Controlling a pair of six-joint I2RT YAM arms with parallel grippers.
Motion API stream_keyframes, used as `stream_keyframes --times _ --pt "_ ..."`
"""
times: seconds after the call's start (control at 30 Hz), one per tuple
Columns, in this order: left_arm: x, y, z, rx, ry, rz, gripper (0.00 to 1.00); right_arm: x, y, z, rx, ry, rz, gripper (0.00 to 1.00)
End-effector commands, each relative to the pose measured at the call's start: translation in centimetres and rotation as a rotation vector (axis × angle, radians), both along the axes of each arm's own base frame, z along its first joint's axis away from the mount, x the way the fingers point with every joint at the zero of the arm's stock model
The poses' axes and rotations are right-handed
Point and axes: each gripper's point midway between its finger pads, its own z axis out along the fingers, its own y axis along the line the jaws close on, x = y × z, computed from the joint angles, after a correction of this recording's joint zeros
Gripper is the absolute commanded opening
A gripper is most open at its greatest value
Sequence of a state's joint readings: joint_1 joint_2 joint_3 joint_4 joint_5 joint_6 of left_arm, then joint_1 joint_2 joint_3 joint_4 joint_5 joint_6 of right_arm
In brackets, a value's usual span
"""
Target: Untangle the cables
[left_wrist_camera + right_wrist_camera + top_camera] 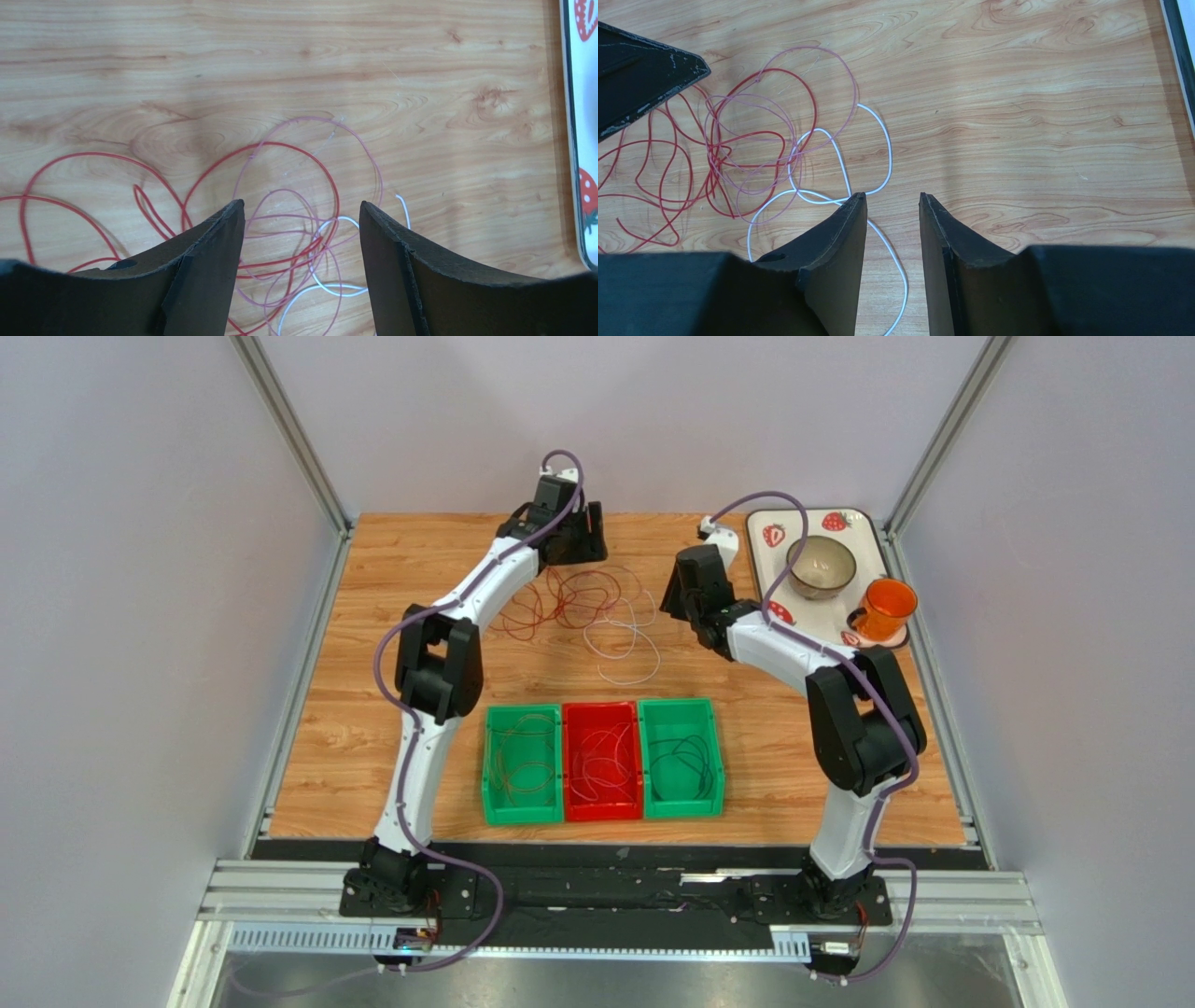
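The cables lie in a loose tangle on the wooden table between both arms: red, pink and white loops crossing one another. My left gripper hovers over the tangle's far side, open wide, with the crossing strands on the table below the gap and nothing gripped. My right gripper hangs at the tangle's right edge, partly open and empty. The white cable runs under its left finger and curls away across the wood. The red loops lie to the left of it.
Three bins stand in a row near the front: green, red and green, each with coiled wire inside. A strawberry-print tray at the back right carries a bowl and an orange cup.
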State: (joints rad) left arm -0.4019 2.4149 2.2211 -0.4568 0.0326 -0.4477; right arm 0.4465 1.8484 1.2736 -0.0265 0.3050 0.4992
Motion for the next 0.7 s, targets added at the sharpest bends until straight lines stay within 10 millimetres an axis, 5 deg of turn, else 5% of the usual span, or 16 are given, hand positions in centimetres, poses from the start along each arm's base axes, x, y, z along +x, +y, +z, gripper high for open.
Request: stream_keyframes --times 0.0,0.67 --pt "-1.0 -0.9 -1.2 -0.028 0.056 -0.031 0.69 0.9 0.3 1.0 -0.007 -0.015 -0.013 0.37" --pt "-1.8 0.0 -4.0 0.041 0.118 -0.042 0.71 0.8 2.1 0.3 0.03 0.011 0.076 0.33"
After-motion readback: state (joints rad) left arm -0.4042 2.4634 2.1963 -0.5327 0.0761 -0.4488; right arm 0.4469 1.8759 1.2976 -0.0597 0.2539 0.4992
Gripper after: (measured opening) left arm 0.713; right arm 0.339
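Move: The knot where the pink and red cables cross lies roughly 10 cm below the left hand, some 3 cm back and 1 cm to its right. The white cable's crossing is about 3 cm farther back than that knot and 4 cm to its right; the looser red coils spread about 12 cm to the knot's left, level with it. From the right hand the knot is about 8 cm ahead, 10 cm left and 9 cm below. Towards the pink-and-red knot, the left hand sinks steadily by about 5 cm and eases back some 2 cm, its fingertips tipping roughly 10 degrees further down. The fingers stay wide open, straddling the pink loops from above; no touch on a cable can be made out. ##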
